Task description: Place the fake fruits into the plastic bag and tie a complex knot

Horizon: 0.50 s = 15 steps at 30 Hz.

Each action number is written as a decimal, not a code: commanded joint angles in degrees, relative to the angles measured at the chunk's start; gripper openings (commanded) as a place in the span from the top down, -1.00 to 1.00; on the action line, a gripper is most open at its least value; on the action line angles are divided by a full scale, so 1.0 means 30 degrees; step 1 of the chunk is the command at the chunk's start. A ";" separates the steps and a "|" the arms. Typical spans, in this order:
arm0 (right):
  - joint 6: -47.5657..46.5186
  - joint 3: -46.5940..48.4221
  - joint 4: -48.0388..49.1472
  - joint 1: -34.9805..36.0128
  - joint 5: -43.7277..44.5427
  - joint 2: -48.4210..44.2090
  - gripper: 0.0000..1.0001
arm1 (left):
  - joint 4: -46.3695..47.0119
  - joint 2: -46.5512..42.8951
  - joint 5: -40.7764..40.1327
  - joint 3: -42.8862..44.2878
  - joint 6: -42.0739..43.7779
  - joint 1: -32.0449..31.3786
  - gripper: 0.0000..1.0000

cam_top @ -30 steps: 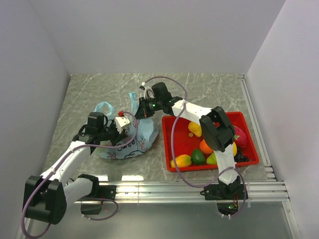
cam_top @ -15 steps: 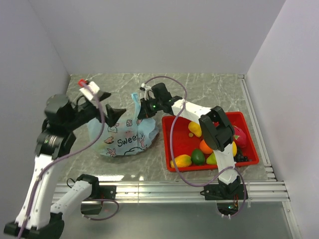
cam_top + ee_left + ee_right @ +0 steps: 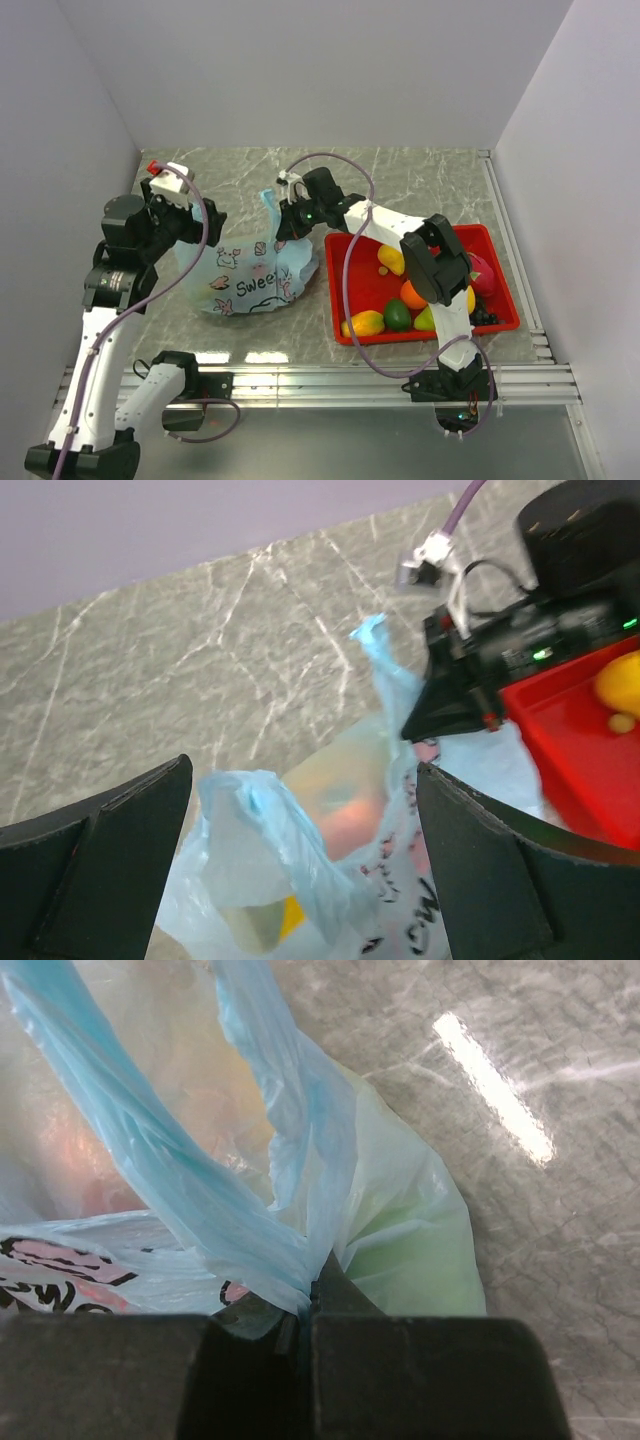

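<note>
The light-blue plastic bag printed "Sweet" lies on the table left of centre, with orange, yellow and green shapes showing through its film. My right gripper is shut on the bag's right handle and holds it up. My left gripper hangs open above the bag's left side, its fingers wide apart with the loose left handle below and between them, untouched. More fake fruits lie in the red tray. No knot is in view.
The red tray stands right of the bag and holds a yellow mango, an orange, green pieces and dark grapes. Grey walls close in the table on three sides. A metal rail runs along the near edge.
My left gripper has opened and let go of the bag's left handle, then risen up and back to the left. The right gripper keeps its hold in the same place.
</note>
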 commanded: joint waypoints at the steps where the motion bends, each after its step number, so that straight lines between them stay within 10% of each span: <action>1: -0.1241 -0.0116 0.0181 0.0232 -0.0151 -0.1330 1.00 | 0.2003 -0.0404 0.0023 -0.1264 0.1534 0.0271 -0.99; 6: -0.2238 0.0087 -0.0199 0.0262 -0.0590 -0.1272 1.00 | 0.4499 -0.1285 0.2107 -0.3585 0.3352 0.0534 -0.84; 9: -0.2907 0.0643 -0.1018 0.0262 -0.0619 -0.1126 1.00 | 0.4619 -0.0847 0.3572 -0.3529 0.2686 0.1236 -0.15; 11: -0.3088 0.1256 -0.1923 0.0233 -0.0620 -0.1125 1.00 | 0.4211 -0.0757 0.3867 -0.3119 0.1981 0.1735 0.91; 12: -0.3088 0.1434 -0.2190 0.0204 -0.0562 -0.1357 0.88 | 0.4150 -0.0873 0.3723 -0.3118 0.1078 0.1852 0.99; 15: -0.3088 0.1438 -0.2428 0.0028 -0.0152 -0.2844 -0.38 | 0.3362 -0.1428 0.4538 -0.3205 0.0457 0.1883 0.99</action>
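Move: The bag's left handle stands between the left hand's open fingers, about 4 cm below the hand point and 1 cm farther out. From that hand, the fruit-filled bag body lies some 27 cm below, 3 cm back and 5 cm right. The right hand already pinches the gathered base of the right handle; from it the left handle is roughly 12 cm left, 7 cm back and 18 cm higher, the bag body 8 cm left, 11 cm back and 5 cm lower. The left hand sinks about 4 cm over the upstanding left handle with its fingers wide, then shuts them fully and pinches the blue film between the pads, its tips turning only some 5 degrees clockwise. The right hand stays nearly in place, keeping its grip on the gathered base of the right handle until the left has closed, and only then opens its fingers to about half, loosening its pinch. ##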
